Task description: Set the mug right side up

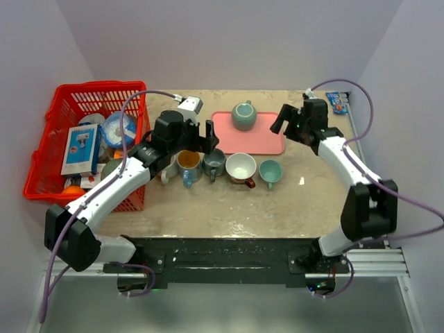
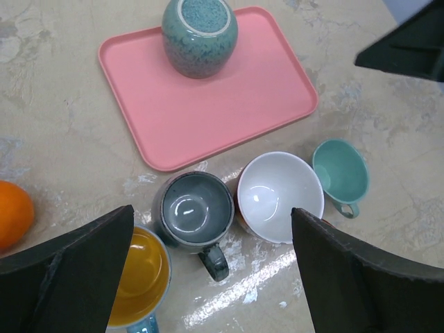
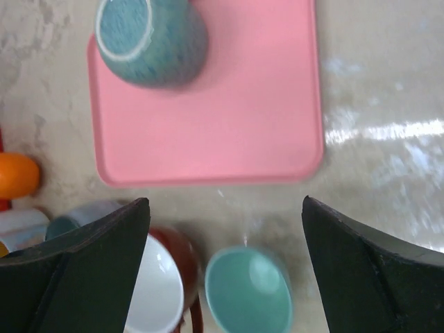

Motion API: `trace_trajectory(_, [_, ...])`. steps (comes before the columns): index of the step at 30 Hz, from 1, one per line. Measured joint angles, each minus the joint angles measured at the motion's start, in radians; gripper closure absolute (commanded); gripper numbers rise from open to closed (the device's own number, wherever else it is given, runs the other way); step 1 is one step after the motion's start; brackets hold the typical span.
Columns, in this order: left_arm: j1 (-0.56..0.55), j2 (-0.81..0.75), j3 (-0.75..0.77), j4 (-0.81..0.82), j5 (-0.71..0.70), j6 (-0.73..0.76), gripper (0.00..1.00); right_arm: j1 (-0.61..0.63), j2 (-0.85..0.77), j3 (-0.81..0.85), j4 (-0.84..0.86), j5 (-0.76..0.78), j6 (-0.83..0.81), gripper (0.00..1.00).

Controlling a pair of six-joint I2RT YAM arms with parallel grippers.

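A speckled green mug [image 1: 243,115] [image 2: 200,35] [image 3: 149,38] stands upside down at the back of a pink tray [image 1: 267,139] [image 2: 229,118] [image 3: 229,118], its base ring facing up. My left gripper [image 1: 201,142] [image 2: 211,210] hovers open above the row of upright cups in front of the tray, holding nothing. At the tray's right edge my right gripper [image 1: 286,123] [image 3: 225,201] is raised and open, with nothing between its fingers. A small teal cup [image 1: 270,172] [image 3: 248,291] lies just below it.
In front of the tray stand a yellow-lined mug [image 1: 188,163] [image 2: 139,277], a grey mug [image 1: 214,164] [image 2: 193,208], a white-lined red cup [image 1: 241,167] [image 2: 279,195] and the teal cup [image 2: 340,172]. A red basket [image 1: 62,104] of goods fills the left side. An orange [image 2: 14,215] lies by it.
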Motion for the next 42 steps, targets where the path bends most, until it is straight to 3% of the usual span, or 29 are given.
trace_trajectory(12, [0.0, 0.053, 0.031, 0.027, 0.008, -0.001, 0.01, 0.017, 0.6, 0.312, 0.513, -0.098, 0.123, 0.18])
trace_trajectory(21, [0.0, 0.1, 0.035, 0.094, 0.018, -0.002, 0.01, 0.027, 0.879, 0.529, 0.708, -0.146, 0.308, 0.21])
trace_trajectory(28, [0.0, 0.183, 0.073, 0.097, 0.015, 0.0, 0.01, 0.05, 0.904, 0.568, 0.705, -0.206, 0.329, 0.24])
trace_trajectory(36, [0.0, 0.254, 0.119, 0.113, -0.001, 0.001, 0.01, 0.077, 0.739, 0.328, 0.666, -0.257, 0.321, 0.28])
trace_trajectory(42, [0.0, 0.3, 0.14, 0.116, -0.016, 0.001, 0.01, 0.106, 0.644, 0.268, 0.559, -0.251, 0.243, 0.29])
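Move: The mug still upside down on the pink tray lies about 17 cm ahead of the open right hand, 16 cm to its left and 13 cm below. The tray's middle is some 5 cm nearer the robot than the mug. The white-lined mug stands about 8 cm back and 18 cm left of the right hand, the small green mug 10 cm back and 5 cm left. From the left hand, the upside-down mug is about 26 cm ahead, 15 cm right and 20 cm down. The right hand's fingers come onto the right, far side of the upside-down mug and draw it back across the tray: the hand swings out about 22 cm forward, some 10 cm left and 8 cm down, then turns back about 10 cm towards the robot, still easing left. Its fingers close partway and its left side rolls up about 20 degrees. Wide open, the left hand closes in from the near side, about 6 cm forward, with some rightward and downward travel. ##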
